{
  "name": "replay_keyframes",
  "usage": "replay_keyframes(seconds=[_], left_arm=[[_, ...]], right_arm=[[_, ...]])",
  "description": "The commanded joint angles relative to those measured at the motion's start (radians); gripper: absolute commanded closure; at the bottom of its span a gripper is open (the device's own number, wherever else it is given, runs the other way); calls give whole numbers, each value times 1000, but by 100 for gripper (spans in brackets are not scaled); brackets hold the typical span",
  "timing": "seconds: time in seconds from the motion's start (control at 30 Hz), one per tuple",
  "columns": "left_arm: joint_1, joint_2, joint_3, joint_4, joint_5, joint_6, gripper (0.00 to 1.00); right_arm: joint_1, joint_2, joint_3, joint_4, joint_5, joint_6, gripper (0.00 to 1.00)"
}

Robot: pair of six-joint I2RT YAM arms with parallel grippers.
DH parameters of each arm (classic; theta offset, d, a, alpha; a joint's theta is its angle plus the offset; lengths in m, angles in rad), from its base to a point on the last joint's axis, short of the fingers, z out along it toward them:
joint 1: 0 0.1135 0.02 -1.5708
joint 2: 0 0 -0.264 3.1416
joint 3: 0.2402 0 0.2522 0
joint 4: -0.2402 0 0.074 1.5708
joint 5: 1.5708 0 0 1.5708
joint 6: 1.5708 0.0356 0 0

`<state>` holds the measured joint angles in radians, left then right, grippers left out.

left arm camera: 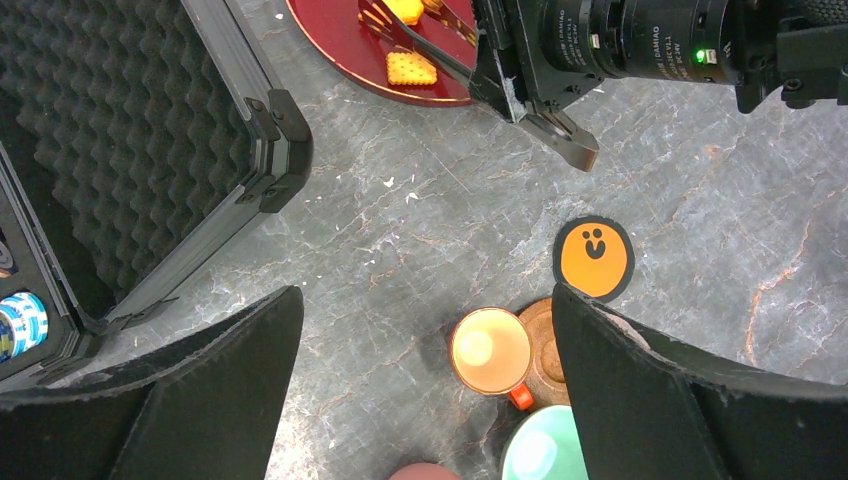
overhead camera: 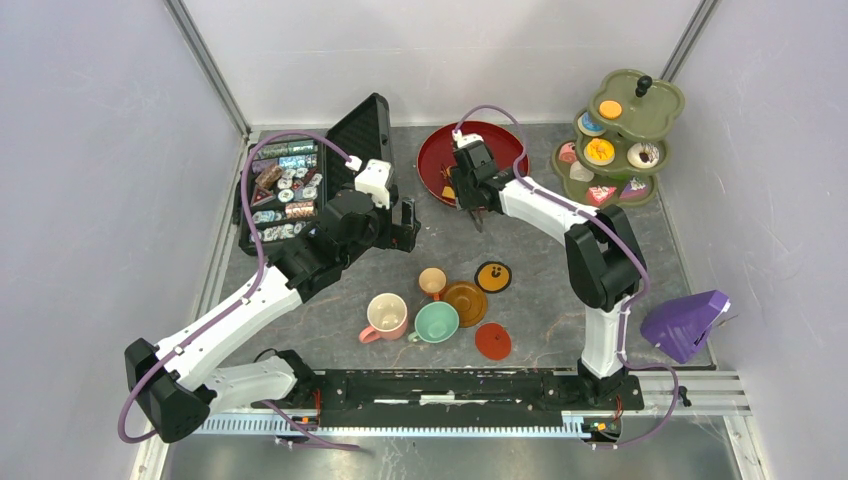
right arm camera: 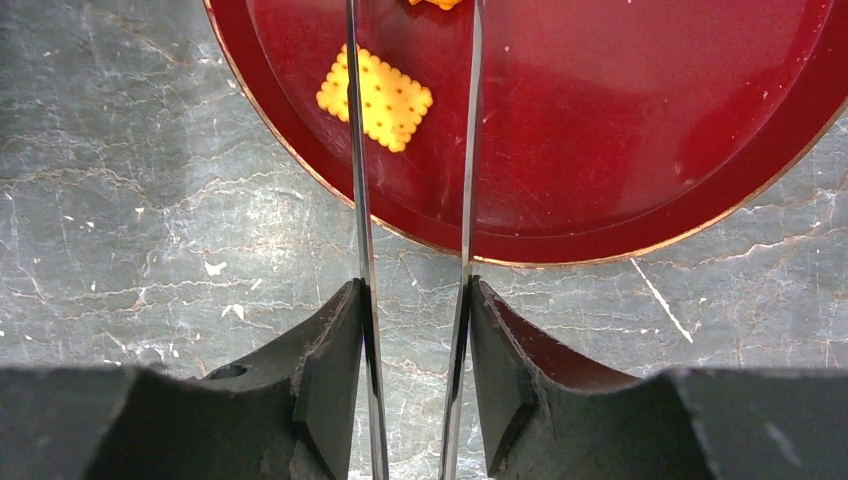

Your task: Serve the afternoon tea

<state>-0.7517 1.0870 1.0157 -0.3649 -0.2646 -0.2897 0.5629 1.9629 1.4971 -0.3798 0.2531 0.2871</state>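
Observation:
My right gripper (right arm camera: 415,290) is shut on thin metal tongs (right arm camera: 355,150), a finger pressed against each blade. The blades reach over a red plate (right arm camera: 650,130), the left one crossing an orange biscuit (right arm camera: 385,100). A second orange piece (right arm camera: 435,3) shows at the top edge. My left gripper (left arm camera: 425,300) hangs open above the table, with the small orange cup (left arm camera: 490,350) and its brown saucer (left arm camera: 545,340) below it. The mint cup (overhead camera: 436,322) and pink cup (overhead camera: 386,316) stand together nearer the arm bases. Several pastries sit on a green tiered stand (overhead camera: 618,140).
An open black case (overhead camera: 290,190) with foam lid and small items lies at the back left. An orange face saucer (overhead camera: 493,276) and a red saucer (overhead camera: 493,341) lie by the cups. A purple object (overhead camera: 685,322) sits at the right edge. Grey walls close in the table.

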Motion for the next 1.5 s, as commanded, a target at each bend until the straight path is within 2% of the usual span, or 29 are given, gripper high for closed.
replay_keyframes(seconds=[0.0, 0.27, 0.4, 0.6, 0.8, 1.0, 1.2, 1.37, 1.47], left_arm=[[8, -5, 12, 25, -9, -32, 0], [9, -4, 12, 26, -7, -32, 0], [8, -9, 12, 24, -10, -29, 0], [8, -5, 14, 24, -2, -32, 0], [8, -6, 12, 24, -3, -32, 0], [8, -6, 12, 25, -2, -32, 0], [8, -12, 9, 23, -4, -32, 0], [8, -13, 11, 23, -1, -32, 0], [8, -16, 11, 23, 0, -32, 0]], right_arm=[[0, -42, 41, 47, 29, -24, 61], [-49, -194, -28, 62, 16, -58, 81], [-119, -331, -82, 77, -72, -95, 82], [-271, -583, -146, 76, -112, -121, 83], [-463, -714, -93, -8, -32, -169, 84], [-702, -729, -33, -70, -101, -182, 83], [-914, -674, 44, -101, -315, -154, 83], [-1018, -604, 59, -62, -480, -109, 82], [-1034, -544, 76, -38, -548, -102, 82]])
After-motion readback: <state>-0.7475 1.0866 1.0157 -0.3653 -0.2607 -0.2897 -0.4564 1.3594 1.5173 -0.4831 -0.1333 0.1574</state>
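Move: My right hand holds the tongs, their tips around the orange animal biscuit on the red plate, about 8 cm ahead of that hand, 4 cm to its left and 7 cm below. The tiered stand's top tier is some 8 cm ahead, 31 cm to the right and 14 cm higher, with a round biscuit 5 cm left and 2 cm back of its middle. The square biscuit lies 3 cm ahead, 4 cm left, 8 cm down. From my left hand the tier is about 24 cm ahead, 47 cm right, nearly level. I nip the orange animal biscuit a little tighter between the tong tips and lift it off the red plate, then sweep my right hand fast to the right and up, about 40 cm across and 26 cm higher, drawing back slightly. On the way the wrist tips the tongs up some 30 degrees and turns clockwise, carrying the biscuit past the top tier to its right side. ##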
